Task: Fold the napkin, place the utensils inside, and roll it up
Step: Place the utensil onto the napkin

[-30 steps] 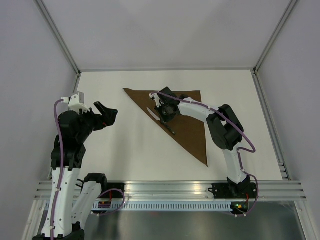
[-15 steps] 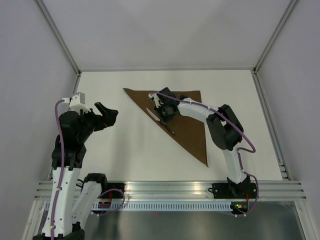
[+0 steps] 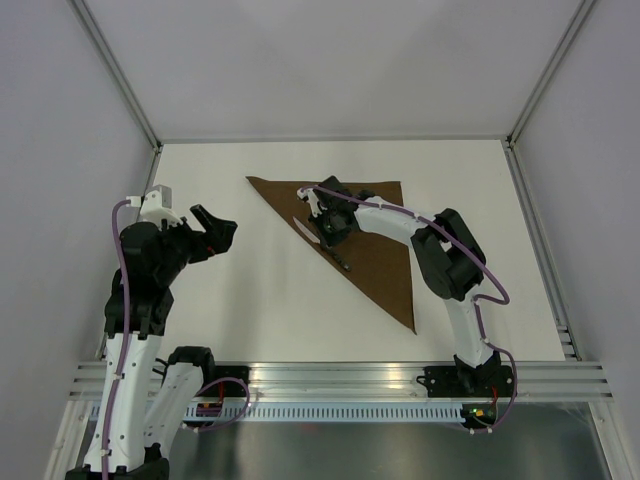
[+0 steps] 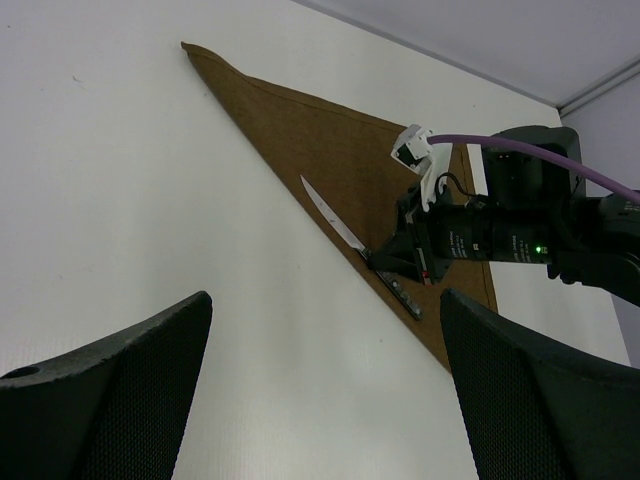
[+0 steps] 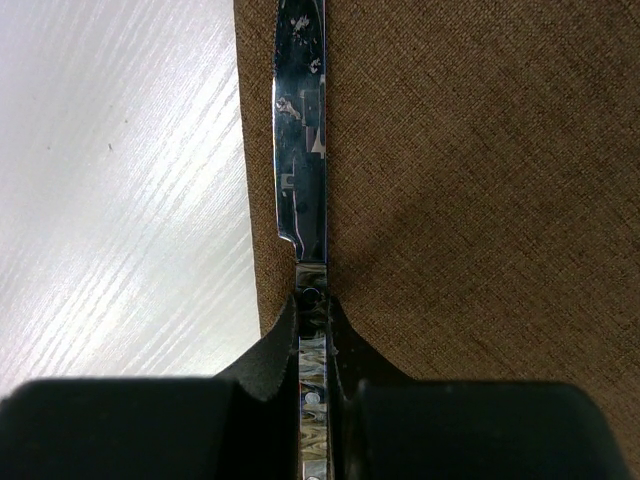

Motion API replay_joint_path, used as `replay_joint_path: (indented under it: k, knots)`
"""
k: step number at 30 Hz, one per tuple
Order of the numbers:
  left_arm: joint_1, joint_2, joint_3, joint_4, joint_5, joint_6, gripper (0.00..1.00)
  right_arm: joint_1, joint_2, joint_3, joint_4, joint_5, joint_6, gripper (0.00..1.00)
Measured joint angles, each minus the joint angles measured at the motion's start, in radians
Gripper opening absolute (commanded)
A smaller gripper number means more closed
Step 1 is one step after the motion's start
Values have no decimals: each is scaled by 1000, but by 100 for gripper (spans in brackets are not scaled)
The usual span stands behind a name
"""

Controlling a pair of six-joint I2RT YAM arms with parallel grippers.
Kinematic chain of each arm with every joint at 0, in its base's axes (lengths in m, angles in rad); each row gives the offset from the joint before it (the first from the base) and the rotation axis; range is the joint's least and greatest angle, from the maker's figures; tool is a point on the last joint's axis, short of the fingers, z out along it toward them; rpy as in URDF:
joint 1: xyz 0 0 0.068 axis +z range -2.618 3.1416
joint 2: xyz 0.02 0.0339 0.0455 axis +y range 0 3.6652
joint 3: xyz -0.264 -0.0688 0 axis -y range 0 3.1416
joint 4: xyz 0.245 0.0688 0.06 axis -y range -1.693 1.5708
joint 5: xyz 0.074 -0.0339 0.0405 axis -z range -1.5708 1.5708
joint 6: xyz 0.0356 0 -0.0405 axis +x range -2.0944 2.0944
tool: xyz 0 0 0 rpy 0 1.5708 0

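Note:
The dark brown napkin (image 3: 385, 270) lies folded into a triangle on the white table, also seen in the left wrist view (image 4: 320, 130) and under the right wrist camera (image 5: 480, 180). The knife (image 3: 306, 229) lies along the napkin's long diagonal edge, its silver blade (image 5: 303, 150) pointing to the far left. My right gripper (image 3: 330, 232) is shut on the knife's dark marbled handle (image 5: 313, 305), low over the cloth. My left gripper (image 3: 215, 228) hovers open over bare table left of the napkin, nothing between its fingers (image 4: 325, 300).
White table (image 3: 250, 300) walled in by grey panels on the left, right and far sides. A metal rail (image 3: 340, 375) with the arm bases runs along the near edge. The right arm (image 3: 445, 250) reaches across the napkin's right part.
The left arm has shifted very slightly. The right gripper holds the knife in nearly the same spot.

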Motion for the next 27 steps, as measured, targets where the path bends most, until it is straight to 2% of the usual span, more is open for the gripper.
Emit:
replay_joint_path:
  k: [3, 8, 9, 12, 18, 21, 25, 27]
  knots:
    - [0, 0, 0, 0, 0, 0, 98, 0, 4, 0, 0, 0, 0, 15]
    - [0, 4, 0, 0, 0, 0, 99, 0, 4, -2, 0, 0, 1, 32]
    - [0, 5, 0, 0, 0, 0, 99, 0, 4, -2, 0, -1, 0, 38]
    - [0, 6, 0, 0, 1, 0, 100, 0, 4, -2, -1, -1, 0, 45]
    - [0, 11, 0, 5, 7, 0, 100, 0, 4, 12, -18, -12, 0, 50]
    - [0, 19, -1, 34, 31, 0, 97, -2, -3, 54, -44, -18, 0, 52]
    - [-15, 19, -45, 156, 97, 0, 94, -23, -60, 129, -77, -46, 0, 53]
    - [-77, 26, -73, 220, 89, 0, 94, -60, -111, 151, -84, -73, 3, 53]
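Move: The knife is still pinched in my right fingers near its middle, no more than 1 cm left of them and right down on the napkin, parallel to the diagonal folded edge. From that hand the napkin's far-left tip lies about 17 cm left and 15 cm ahead, its far-right corner about 17 cm right and 15 cm ahead, its near tip roughly 20 cm right and 19 cm back. From my left hand the knife is some 20 cm right, 11 cm ahead and 26 cm below. I hold my right hand still over the napkin while its fingers part to about half open and let go of the knife handle; then I lift it quickly, about 10 cm up and a little forward, tilting some 10 degrees as it clears. Right at the end my left hand, empty and open, starts off to the right towards the knife, about 3.5 cm, turning slightly clockwise. ##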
